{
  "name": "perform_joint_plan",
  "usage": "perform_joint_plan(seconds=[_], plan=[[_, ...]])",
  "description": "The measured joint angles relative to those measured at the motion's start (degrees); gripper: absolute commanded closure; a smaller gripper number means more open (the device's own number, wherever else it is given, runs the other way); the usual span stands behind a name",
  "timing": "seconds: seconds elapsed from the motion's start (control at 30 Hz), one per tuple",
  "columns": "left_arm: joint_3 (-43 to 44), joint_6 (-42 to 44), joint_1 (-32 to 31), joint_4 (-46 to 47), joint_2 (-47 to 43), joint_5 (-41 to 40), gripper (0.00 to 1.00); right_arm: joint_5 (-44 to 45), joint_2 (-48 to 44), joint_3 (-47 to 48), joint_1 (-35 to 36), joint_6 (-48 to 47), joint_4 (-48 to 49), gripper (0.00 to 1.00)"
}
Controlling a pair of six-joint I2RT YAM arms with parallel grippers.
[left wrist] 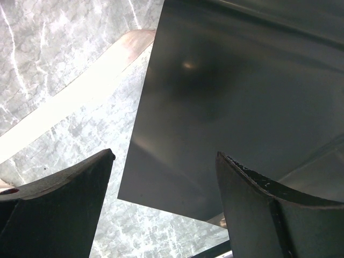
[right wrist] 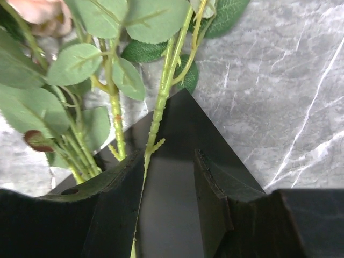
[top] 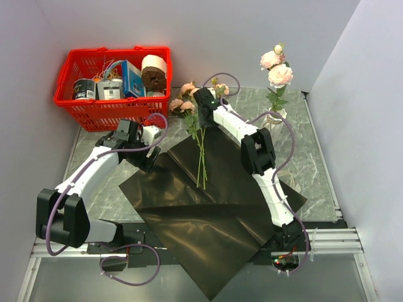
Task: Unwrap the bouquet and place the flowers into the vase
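Observation:
The dark paper sheet (top: 214, 207) of the bouquet lies spread flat on the marble table. On it lie the flowers (top: 201, 154), their stems on the paper and their pink blossoms (top: 182, 104) past its far corner. My right gripper (top: 203, 104) hovers over that end. In the right wrist view it (right wrist: 170, 156) is partly shut, with one green stem (right wrist: 161, 102) running along its left finger's inner face. The white vase (top: 277, 118) stands at the back right and holds pink roses (top: 276, 68). My left gripper (top: 149, 157) is open over the paper's left edge (left wrist: 226, 97), with nothing between its fingers.
A red basket (top: 113, 107) with tins, a box and a paper roll stands at the back left. A cream ribbon strip (left wrist: 80, 97) lies on the marble beside the paper. The table's front rail (top: 327, 239) runs near the arm bases.

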Motion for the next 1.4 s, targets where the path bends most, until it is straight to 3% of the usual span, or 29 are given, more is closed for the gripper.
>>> perform_joint_plan(seconds=[0.4,0.6,0.83,1.03,1.4], plan=[[-0.1,0.2,0.9,-0.9,-3.6,0.3,0.16,-0.5,2.2,0.4,1.3,-0.5,-1.4,0.49],[-0.2,1.1,0.9,-1.5,-4.0,0.3,0.16,-1.2,2.1,0.1,2.4,0.9,-2.0,0.64],[-1.1,1.4,1.1,-1.8,-4.8,0.6,0.16,-0.5,-5.1,-14.0,2.8,3.0,4.6,0.90],[-1.6,1.5,1.2,-1.9,-4.8,1.2,0.16,0.0,-11.7,-25.1,2.8,4.0,8.3,1.00],[-1.6,1.5,1.2,-2.0,-5.2,1.6,0.16,1.3,-21.9,-33.7,4.9,-2.1,18.7,1.00]])
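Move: The rose stem to grip lies about 1 cm left, 3 cm back and 3 cm below the right fingers, on the black wrapper. A second stem runs about 3 cm to the left of it; the pink flower heads lie some 12 cm ahead of the right hand and 4 cm left. The vase stands about 20 cm right and 6 cm back. From the left hand, that rose stem is roughly 20 cm ahead, 17 cm right and 9 cm down. Lower the right gripper nearly 3 cm over the rose stem, shifting slightly left, then draw it about 8 cm back along the stem and a little right again, closing the half-open fingers on the way so they pinch the stem below its thorn. Finally, raise it some 5 cm, easing forward and tilting the fingers up, keeping the pinch. ##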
